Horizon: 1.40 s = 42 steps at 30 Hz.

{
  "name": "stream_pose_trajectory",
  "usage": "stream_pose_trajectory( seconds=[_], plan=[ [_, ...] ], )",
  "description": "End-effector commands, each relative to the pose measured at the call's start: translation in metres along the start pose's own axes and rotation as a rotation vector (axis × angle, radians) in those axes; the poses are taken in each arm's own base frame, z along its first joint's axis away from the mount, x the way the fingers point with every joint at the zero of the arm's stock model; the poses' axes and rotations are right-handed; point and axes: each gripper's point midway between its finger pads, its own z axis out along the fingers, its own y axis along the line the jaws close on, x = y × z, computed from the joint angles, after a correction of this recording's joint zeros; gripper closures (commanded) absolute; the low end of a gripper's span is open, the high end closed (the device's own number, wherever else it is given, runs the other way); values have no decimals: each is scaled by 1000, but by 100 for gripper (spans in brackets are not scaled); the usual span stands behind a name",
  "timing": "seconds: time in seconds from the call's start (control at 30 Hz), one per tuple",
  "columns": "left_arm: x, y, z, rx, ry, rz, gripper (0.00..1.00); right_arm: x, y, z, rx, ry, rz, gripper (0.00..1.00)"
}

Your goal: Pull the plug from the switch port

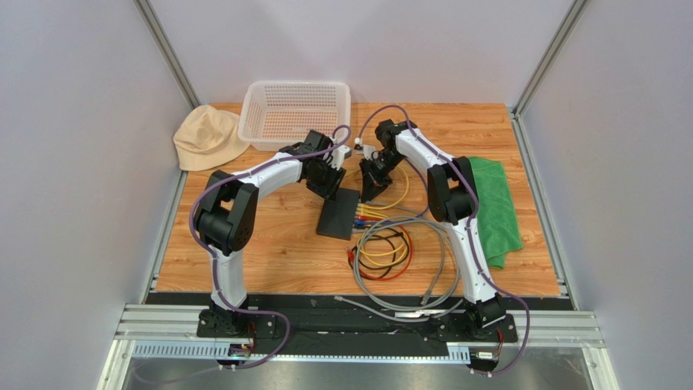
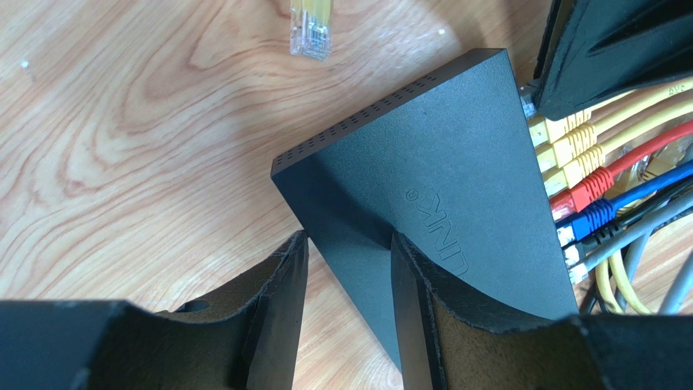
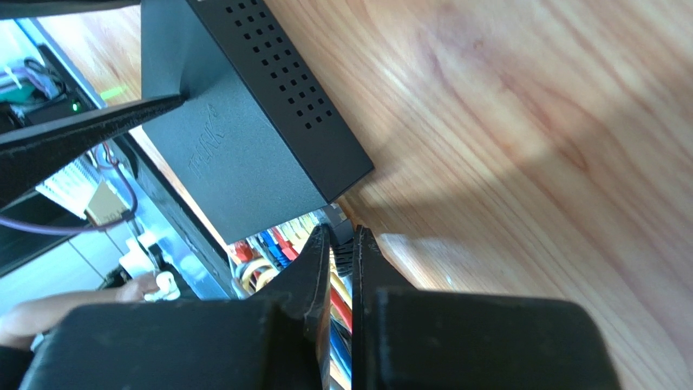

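Observation:
The black switch (image 1: 337,215) sits mid-table, with yellow, red and blue cables (image 2: 581,162) plugged in a row along its right edge. My left gripper (image 2: 348,240) is part open at the switch's far left corner. My right gripper (image 3: 342,236) is closed almost fully on a dark ribbed plug (image 3: 343,253) at the far end of the socket row, beside the switch's corner (image 3: 325,175). In the top view the right gripper (image 1: 370,188) stands just right of the left gripper (image 1: 332,185).
A loose yellow cable end with a clear plug (image 2: 311,28) lies on the wood beyond the switch. Coiled grey, yellow and red cables (image 1: 390,252) lie in front. A white basket (image 1: 297,114) and beige hat (image 1: 207,138) sit at the back, a green cloth (image 1: 496,211) on the right.

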Motion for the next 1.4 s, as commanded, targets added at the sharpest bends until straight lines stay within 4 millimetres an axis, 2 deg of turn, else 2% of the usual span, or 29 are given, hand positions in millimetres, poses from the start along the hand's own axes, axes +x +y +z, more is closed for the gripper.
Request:
stream_pose_trajectory(
  seconds=[0.0,0.13,0.27,0.33,0.43,0.5,0.53,0.57,0.63,0.67,0.7,0.73,0.77,0.8,0.93,1.07,1.2,1.37],
  plan=[
    [25,-8,15,17,83,31,50,58,-86,3,230,239,11,100],
    [24,-8,15,15,83,37,50,58,-82,-6,165,237,-2,100],
    [24,-8,15,15,86,39,50,62,-67,-10,60,263,-57,100],
    [23,-8,13,10,78,43,52,57,-62,-10,36,247,-78,100],
    [10,-10,2,1,34,49,53,47,-51,-8,-8,208,-79,100],
    [-6,-18,-14,29,-25,47,53,44,-47,-6,-21,196,-77,100],
    [-16,-24,-22,53,-60,50,53,42,-44,-5,-28,190,-78,98],
    [-28,-43,-36,144,-117,76,54,39,-41,-4,-34,178,-76,89],
    [-36,-61,-46,228,-156,104,59,34,-37,-2,-44,160,-71,76],
    [-32,-67,-44,256,-138,107,67,30,-37,-2,-44,145,-75,68],
    [-35,-68,-42,258,-132,106,74,28,-37,-2,-47,139,-74,64],
    [-26,-68,-31,267,-90,92,82,25,-36,-1,-49,131,-75,62],
    [-20,-68,-26,268,-64,76,97,22,-39,1,-46,122,-79,58],
    [-16,-66,-20,263,-47,70,100,20,-39,2,-42,116,-68,56],
    [8,-64,0,263,42,34,100,11,-34,6,-82,80,-64,53],
    [24,-68,11,264,104,-1,100,7,-28,11,-142,43,-57,52],
    [31,-78,18,279,132,8,100,-4,-29,13,-147,-11,-41,52],
    [32,-77,23,278,145,7,100,-23,-31,17,-158,-78,-27,52]
  ],
)
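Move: My right hand already has its shut fingers on the grey plug in the switch's farthest port, the plug about 1 cm to its left and level. The yellow plugs sit some 3 cm back from the grey plug. From my left hand, the switch's middle lies about 4 cm back, 3 cm right and 1 cm below, the grey plug 8 cm right, and the loose yellow plug 6 cm ahead and 2 cm right. I tug the grey plug nearly 2 cm to the right, and my left fingertips on the switch ride about 1 cm the same way. Then my right fingers open to let the plug go and drift back 1 cm left, while I lift my left hand 3 cm, shut its fingers and set the tips down nearer the middle of the switch's top, roughly 5 cm back and 5 cm right of where they began. ##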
